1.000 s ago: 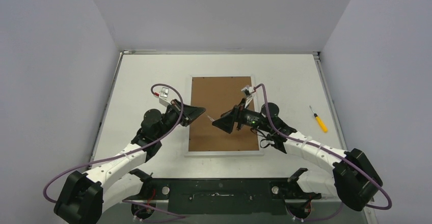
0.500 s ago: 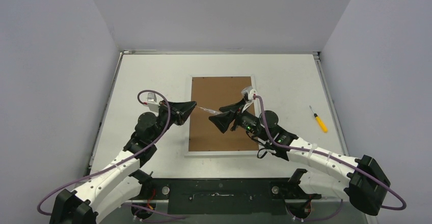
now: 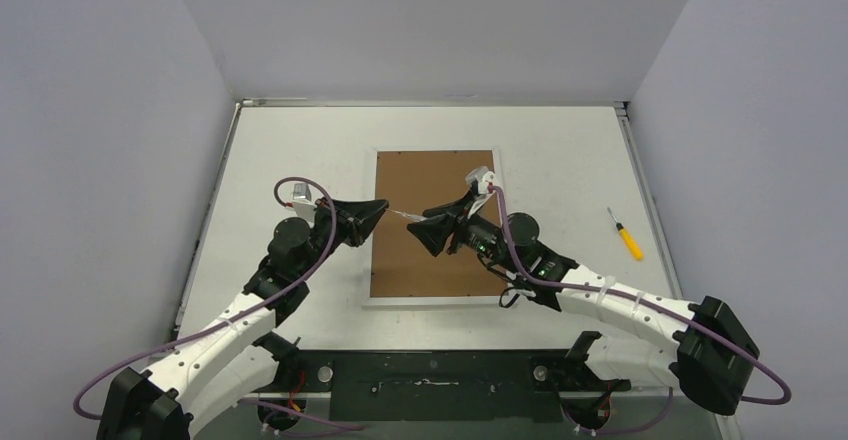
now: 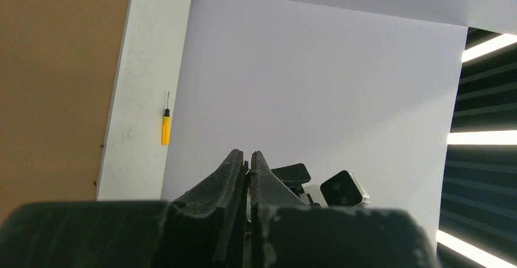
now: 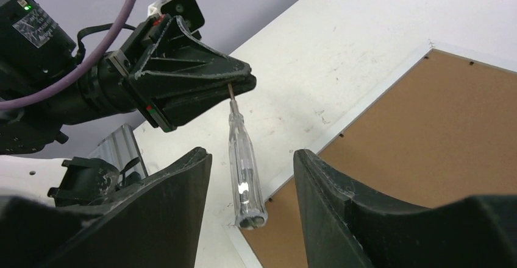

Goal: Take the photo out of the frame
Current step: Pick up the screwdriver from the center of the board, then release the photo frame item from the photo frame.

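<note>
The frame point(image 3: 432, 175) lies face down on the table, its brown back up inside a narrow white border, also seen in the right wrist view point(image 5: 439, 128). The photo is hidden. Above the frame's left part, my left gripper point(image 3: 383, 206) is shut on the metal shaft of a clear-handled screwdriver point(image 5: 244, 170), which points toward my right gripper. The right gripper point(image 5: 250, 155) is open, its fingers on either side of the clear handle with a gap on both sides. In the left wrist view the left gripper's point(image 4: 247, 155) fingers are pressed together.
A yellow-handled screwdriver point(image 3: 628, 234) lies on the table to the right of the frame, also visible in the left wrist view point(image 4: 165, 128). Grey walls enclose the table on three sides.
My right gripper has moved left to straddle the clear handle and its jaws have narrowed. The left gripper has shifted slightly left and back with the screwdriver, staying shut.
</note>
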Action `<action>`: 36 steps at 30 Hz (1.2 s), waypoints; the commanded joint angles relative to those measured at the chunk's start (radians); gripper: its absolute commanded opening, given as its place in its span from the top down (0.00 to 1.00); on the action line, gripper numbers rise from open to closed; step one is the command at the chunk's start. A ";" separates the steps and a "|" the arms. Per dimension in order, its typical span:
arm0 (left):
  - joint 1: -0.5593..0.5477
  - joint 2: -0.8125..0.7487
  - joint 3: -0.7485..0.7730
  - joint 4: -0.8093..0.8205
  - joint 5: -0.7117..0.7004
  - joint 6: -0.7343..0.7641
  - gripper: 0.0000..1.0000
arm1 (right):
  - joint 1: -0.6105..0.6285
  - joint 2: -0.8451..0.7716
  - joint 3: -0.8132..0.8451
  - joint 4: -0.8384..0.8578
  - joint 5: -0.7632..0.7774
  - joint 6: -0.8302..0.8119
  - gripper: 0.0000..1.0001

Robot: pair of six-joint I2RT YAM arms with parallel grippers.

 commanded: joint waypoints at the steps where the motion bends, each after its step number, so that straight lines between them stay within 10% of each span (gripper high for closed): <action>1: -0.007 0.016 0.024 0.080 0.022 -0.022 1.00 | 0.008 0.024 0.061 0.077 -0.024 -0.014 0.49; 11: -0.008 0.017 0.009 0.098 0.018 -0.026 1.00 | 0.011 0.045 0.080 0.058 -0.005 -0.009 0.94; 15: 0.010 -0.003 0.017 0.064 0.025 0.028 0.19 | 0.008 0.022 0.071 0.031 0.033 0.007 0.95; 17: 0.035 -0.034 0.063 -0.083 0.010 0.139 0.05 | 0.005 0.009 0.076 -0.018 0.048 0.009 0.95; 27: 0.093 -0.134 0.121 -0.427 -0.077 0.615 0.04 | -0.029 -0.014 0.132 -0.323 0.008 0.038 0.95; 36: 0.093 -0.079 0.098 -0.504 -0.065 0.732 0.07 | -0.083 0.052 0.200 -0.561 -0.059 -0.119 0.95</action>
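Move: The clear-handled screwdriver hangs level between the two grippers. Its middle is about 3 cm to the left and 2 cm ahead of the right hand point, with the handle between the open right fingers. From the left hand, which pinches the shaft, it is roughly 5 cm to the right and 3 cm back. The left gripper is some 8 cm left and 5 cm ahead of the right hand; the frame's middle lies about 17 cm ahead, 4 cm right and 22 cm below the right hand. The screwdriver changes hands: the right gripper edges about 1 cm left along the handle and closes on it, then the left fingers open wide and let go of the shaft. The left hand draws off down and left, rolling some 40 degrees, while the right keeps its grip, sinks about 6 cm and slips a little right, its fingers tipping downward. ##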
